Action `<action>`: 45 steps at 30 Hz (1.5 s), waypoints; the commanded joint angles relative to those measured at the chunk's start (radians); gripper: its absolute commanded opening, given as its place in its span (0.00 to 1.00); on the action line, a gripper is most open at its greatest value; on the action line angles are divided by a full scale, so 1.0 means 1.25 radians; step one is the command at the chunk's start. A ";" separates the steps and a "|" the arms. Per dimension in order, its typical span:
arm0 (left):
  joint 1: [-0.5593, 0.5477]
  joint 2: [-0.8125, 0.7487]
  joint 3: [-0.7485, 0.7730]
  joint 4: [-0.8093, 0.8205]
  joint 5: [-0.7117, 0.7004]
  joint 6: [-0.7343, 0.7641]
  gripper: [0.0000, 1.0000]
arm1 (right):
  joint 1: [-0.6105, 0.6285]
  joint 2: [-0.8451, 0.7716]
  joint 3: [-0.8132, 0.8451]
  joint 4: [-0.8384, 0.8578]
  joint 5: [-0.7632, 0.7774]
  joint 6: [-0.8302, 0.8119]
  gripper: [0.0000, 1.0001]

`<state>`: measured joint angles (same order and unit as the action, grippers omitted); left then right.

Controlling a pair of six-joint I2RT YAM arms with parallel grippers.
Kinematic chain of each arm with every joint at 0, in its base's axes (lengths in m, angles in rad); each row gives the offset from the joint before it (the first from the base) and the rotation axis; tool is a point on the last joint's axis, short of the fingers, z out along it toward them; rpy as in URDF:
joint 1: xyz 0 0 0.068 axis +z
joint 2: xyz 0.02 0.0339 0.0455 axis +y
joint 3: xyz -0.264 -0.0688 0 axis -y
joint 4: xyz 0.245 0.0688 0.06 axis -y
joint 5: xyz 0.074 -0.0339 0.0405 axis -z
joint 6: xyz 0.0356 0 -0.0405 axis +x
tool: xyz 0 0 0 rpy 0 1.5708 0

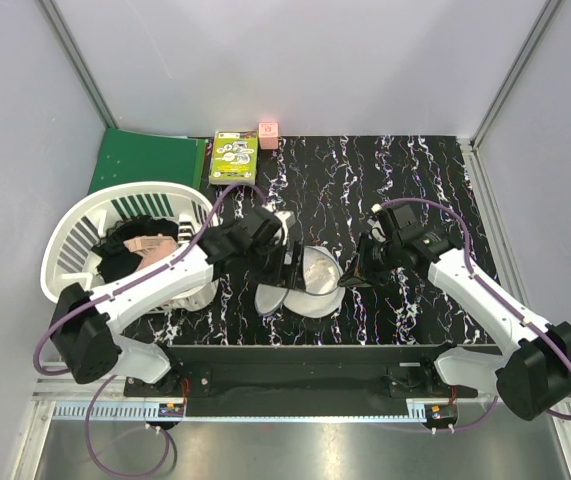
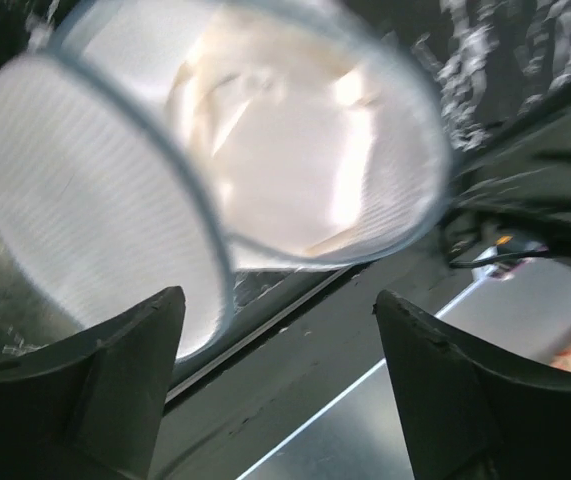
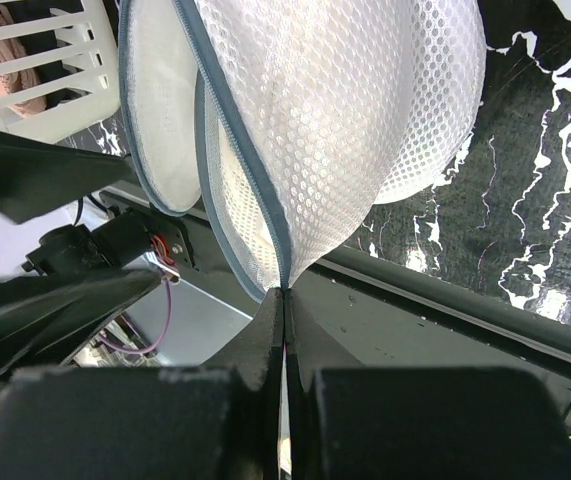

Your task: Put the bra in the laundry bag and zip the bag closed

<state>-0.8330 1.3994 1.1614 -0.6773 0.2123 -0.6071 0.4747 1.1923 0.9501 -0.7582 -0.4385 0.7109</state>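
Note:
The white mesh laundry bag (image 1: 312,272) lies between my two grippers, its two halves spread apart along the grey zipper rim. My right gripper (image 1: 349,275) is shut on the bag's zipper edge (image 3: 283,262) and holds that side up; the mesh (image 3: 345,110) hangs above the fingers. My left gripper (image 1: 289,262) is open and empty just over the bag's left side; in the left wrist view the bag's pale inside (image 2: 295,150) shows beyond the open gripper (image 2: 275,293), with the beige bra in it. Black fabric (image 1: 117,256) lies in the basket.
The white slatted basket (image 1: 75,225) stands at the left with a pale pink garment (image 1: 150,243) in it. A green folder (image 1: 145,160), a green box (image 1: 235,157) and a small pink block (image 1: 268,133) sit at the back. The dark front rail (image 1: 295,360) runs below the bag.

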 commanded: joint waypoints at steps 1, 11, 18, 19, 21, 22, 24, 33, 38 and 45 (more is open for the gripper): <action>0.001 -0.063 -0.094 -0.033 -0.063 -0.027 0.84 | -0.003 -0.005 0.022 -0.008 -0.022 -0.020 0.00; 0.020 0.073 -0.008 -0.059 -0.089 0.051 0.03 | -0.006 0.018 0.052 -0.033 -0.003 -0.053 0.00; 0.063 -0.004 0.408 -0.436 0.005 0.138 0.00 | -0.008 0.030 0.270 -0.233 0.116 -0.140 0.00; 0.065 -0.006 0.466 -0.469 0.026 0.135 0.00 | -0.007 0.027 0.298 -0.258 0.114 -0.142 0.00; 0.077 -0.021 0.528 -0.518 0.073 0.102 0.00 | -0.007 0.014 0.326 -0.289 0.112 -0.136 0.00; 0.085 -0.030 0.509 -0.518 0.094 0.087 0.00 | -0.008 0.007 0.319 -0.288 0.112 -0.137 0.00; 0.102 -0.051 0.395 -0.477 0.151 0.071 0.00 | -0.030 0.009 0.243 -0.239 0.087 -0.140 0.00; 0.131 -0.128 0.234 -0.368 0.175 0.018 0.00 | -0.074 0.051 0.218 -0.191 0.072 -0.167 0.00; 0.131 -0.137 0.134 -0.238 0.234 -0.054 0.00 | -0.075 0.095 0.197 -0.143 0.021 -0.193 0.00; 0.130 -0.117 0.129 -0.207 0.175 -0.209 0.00 | -0.066 0.212 0.263 -0.116 -0.042 -0.274 0.00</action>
<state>-0.6712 1.2610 1.3151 -1.0348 0.4480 -0.7250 0.3836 1.3991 1.2053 -0.9585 -0.4206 0.4553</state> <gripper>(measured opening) 0.028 0.008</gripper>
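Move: The open left fingers hang just over the laundry bag's loose lid: its middle lies about 4 cm to their left, 3 cm back and some 8 cm below. The bag's body is roughly level with the left hand, 5 cm to its right and 7 cm lower; the bra inside is about 2 cm ahead, 6 cm to the right. The right fingers already pinch the bag's far-side rim, with the lid's middle some 14 cm to their left, 3 cm back and 8 cm lower. The left hand drops about 7 cm, drifting left and slightly back, and shuts its open fingers on the edge of the bag's lid; then it sweeps up steeply by over 20 cm and comes down again about 9 cm, working leftward and back, to hold the lid's edge some 7 cm above its starting height. The right hand keeps its pinch on the rim and joins the lift, rising about 8 cm and sinking nearly all the way back while it shifts forward and to the right, so that the two hands end farther apart, the left with its fingers tipped a little more downward. ##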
